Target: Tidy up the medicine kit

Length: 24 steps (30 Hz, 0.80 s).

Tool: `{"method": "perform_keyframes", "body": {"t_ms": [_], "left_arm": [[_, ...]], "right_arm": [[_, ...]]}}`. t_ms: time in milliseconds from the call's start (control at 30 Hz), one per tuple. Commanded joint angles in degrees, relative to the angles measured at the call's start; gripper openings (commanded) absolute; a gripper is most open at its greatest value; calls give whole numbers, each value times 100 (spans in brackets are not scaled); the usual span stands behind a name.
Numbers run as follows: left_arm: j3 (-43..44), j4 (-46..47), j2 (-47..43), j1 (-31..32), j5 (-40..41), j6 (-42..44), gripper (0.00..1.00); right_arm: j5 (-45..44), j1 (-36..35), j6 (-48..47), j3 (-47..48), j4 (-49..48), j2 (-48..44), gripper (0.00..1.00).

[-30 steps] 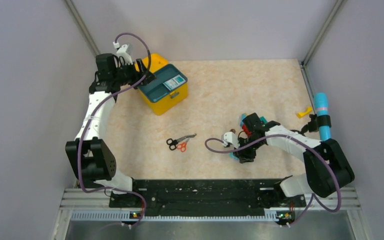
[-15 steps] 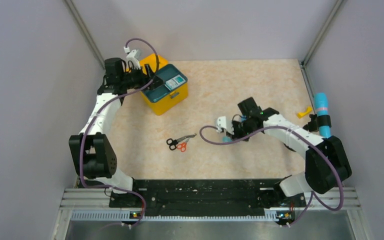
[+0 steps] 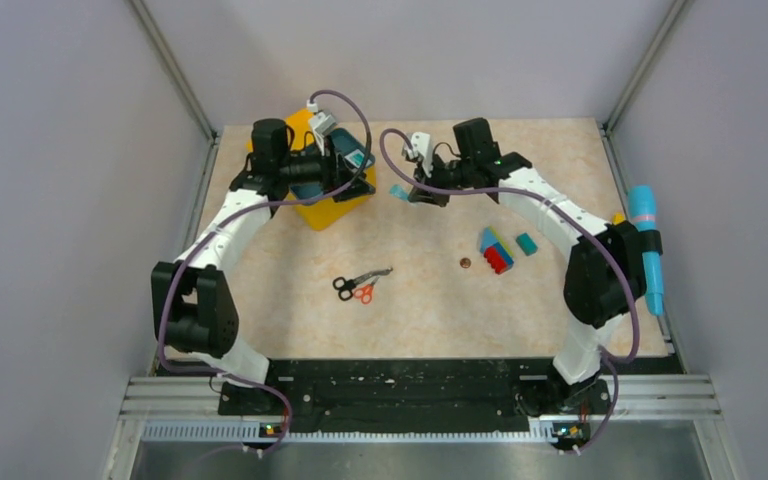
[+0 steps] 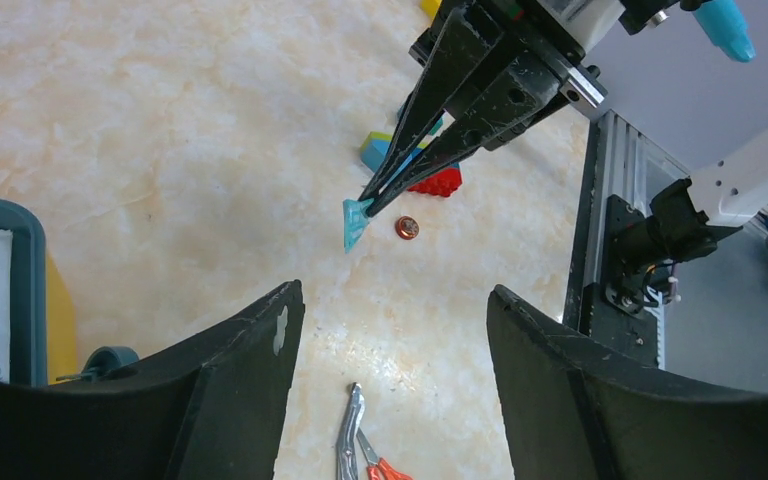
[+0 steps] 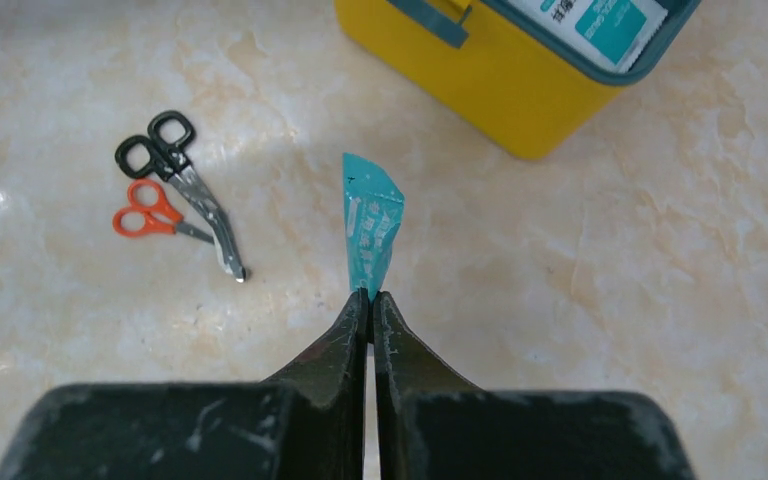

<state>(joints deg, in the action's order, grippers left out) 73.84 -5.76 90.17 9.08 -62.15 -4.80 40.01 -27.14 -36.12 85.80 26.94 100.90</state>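
Observation:
The yellow medicine kit [image 3: 332, 208] stands open at the far left, its teal inner tray holding a white sachet [image 3: 356, 158]. In the right wrist view the kit [image 5: 500, 90] lies ahead and to the right. My right gripper [image 3: 409, 192] is shut on a small teal packet [image 3: 397, 190] and holds it above the table just right of the kit. The packet [image 5: 370, 225] sticks out from the shut fingertips. My left gripper [image 3: 358, 176] hovers over the kit, open and empty. The left wrist view [image 4: 390, 300] shows the packet [image 4: 353, 222] beyond its fingers.
Two pairs of scissors [image 3: 362, 285], black-handled and orange-handled, lie mid-table. A stack of coloured blocks [image 3: 495, 250], a small teal block [image 3: 527, 243] and a coin [image 3: 465, 263] lie to the right. A blue tube [image 3: 645, 235] is at the right edge.
My right arm has lifted the teal packet from beside the blocks and carried it to the far side, up to the kit. My left arm has swung right, over the kit.

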Motion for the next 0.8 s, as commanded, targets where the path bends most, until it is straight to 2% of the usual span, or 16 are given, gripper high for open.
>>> {"method": "perform_keyframes", "body": {"t_ms": [0, 167, 333, 700, 767], "left_arm": [[309, 311, 237, -3, -107, -49, 71], [381, 393, 387, 5, -190, -327, 65], [452, 304, 532, 60, -350, -432, 53], [526, 378, 712, 85, -709, -680, 14], [489, 382, 696, 86, -735, -646, 0]], "right_arm": [[479, -200, 544, 673, -499, 207, 0], [536, -358, 572, 763, -674, 282, 0], [505, -515, 609, 786, -798, 279, 0], [404, -581, 693, 686, -924, 180, 0], [384, -589, 710, 669, -945, 178, 0]]}}
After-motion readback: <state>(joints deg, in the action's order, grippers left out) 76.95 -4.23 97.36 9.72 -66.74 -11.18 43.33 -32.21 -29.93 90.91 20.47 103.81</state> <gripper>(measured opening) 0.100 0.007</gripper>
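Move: The blue bandage strip, pinched in the right fingers and poking out to their left, lies about 8 cm to the right of the open left hand, 1 cm ahead and 5 cm lower. From the right hand, the left fingers it is taken to are some 10 cm left, 1 cm back and 6 cm up. The box's dark tray sits about 6 cm ahead of the left hand, 5 cm left and 14 cm down; the black scissors lie 16 cm back, straight behind it and 26 cm below. Leftward and somewhat up, the right hand carries the held strip about 6 cm to the left gripper, slowing to a stop, its grip kept. The left hand sinks some 2 cm, shifts slightly right and forward, rolls about 10 degrees, and closes from wide open to nearly shut, pinching the strip's free end. ##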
